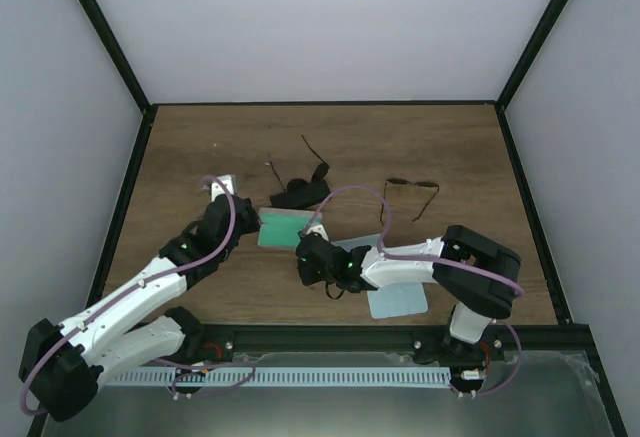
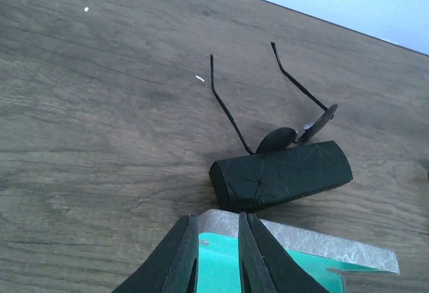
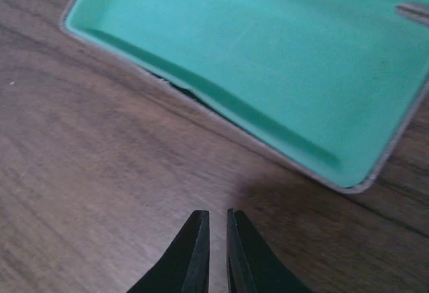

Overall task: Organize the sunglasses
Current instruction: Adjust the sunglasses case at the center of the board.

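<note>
One pair of sunglasses (image 1: 318,170) leans on the far side of a black case (image 1: 300,196), its thin arms pointing away; in the left wrist view the sunglasses (image 2: 280,139) stand just behind the black case (image 2: 281,176). A second pair of sunglasses (image 1: 410,185) lies open further right. An open case with a teal lining (image 1: 283,227) lies between my arms. My left gripper (image 2: 218,239) hovers at the corner of the teal-lined case (image 2: 315,243), jaws slightly apart and holding nothing. My right gripper (image 3: 218,222) is slightly open and empty over bare wood, just short of the case (image 3: 268,72).
A light blue cloth (image 1: 397,301) lies near the front right, partly under my right arm. Another pale cloth (image 1: 362,243) shows behind that arm. Black frame rails border the wooden table (image 1: 200,147) on all sides.
</note>
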`<state>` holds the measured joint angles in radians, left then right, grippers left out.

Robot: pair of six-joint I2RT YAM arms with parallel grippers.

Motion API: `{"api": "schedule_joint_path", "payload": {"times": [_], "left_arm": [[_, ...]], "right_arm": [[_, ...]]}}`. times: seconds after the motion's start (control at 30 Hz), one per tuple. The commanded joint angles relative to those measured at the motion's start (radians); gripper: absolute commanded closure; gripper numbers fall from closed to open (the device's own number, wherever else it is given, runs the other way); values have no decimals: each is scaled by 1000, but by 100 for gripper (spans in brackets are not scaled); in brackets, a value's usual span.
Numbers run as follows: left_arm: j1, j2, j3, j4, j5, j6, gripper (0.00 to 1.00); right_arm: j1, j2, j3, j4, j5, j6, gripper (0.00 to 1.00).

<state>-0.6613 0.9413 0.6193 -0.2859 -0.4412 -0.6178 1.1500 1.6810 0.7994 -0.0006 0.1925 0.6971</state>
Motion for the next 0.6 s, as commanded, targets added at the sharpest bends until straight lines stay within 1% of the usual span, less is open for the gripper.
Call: {"api": "schedule_joint_path", "payload": {"times": [0.0, 0.1, 0.3, 0.57], "left_arm": [[3, -33, -18, 1, -9, -2, 81], [2, -44, -20, -1, -13, -2, 81], [4, -41, -20, 5, 8, 0, 80], [3, -43, -23, 12, 9, 4, 78]], "right_arm": [[-38, 12, 17, -32, 53, 18, 91], [-76, 43, 43, -34, 47, 3, 91], [-111, 125, 122, -53, 61, -24, 91], [-114, 180, 170, -34, 37, -46, 91]]}}
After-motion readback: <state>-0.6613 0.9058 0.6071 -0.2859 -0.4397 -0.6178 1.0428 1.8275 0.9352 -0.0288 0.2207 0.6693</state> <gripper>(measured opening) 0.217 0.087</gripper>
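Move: The open green-lined sunglasses case has its middle about 8 cm ahead of the low, nearly shut right hand, 2 cm left and 3 cm below. The black box stands about 16 cm ahead, level sideways with that hand; the nearer pale cloth lies 5 cm ahead and 12 cm right of it. From the left hand, the sunglasses case lies some 3 cm ahead, 8 cm right and 16 cm below. The right hand pushes some 5 cm forward, veering right then back left, nearly shut fingertips against the case's near edge. ##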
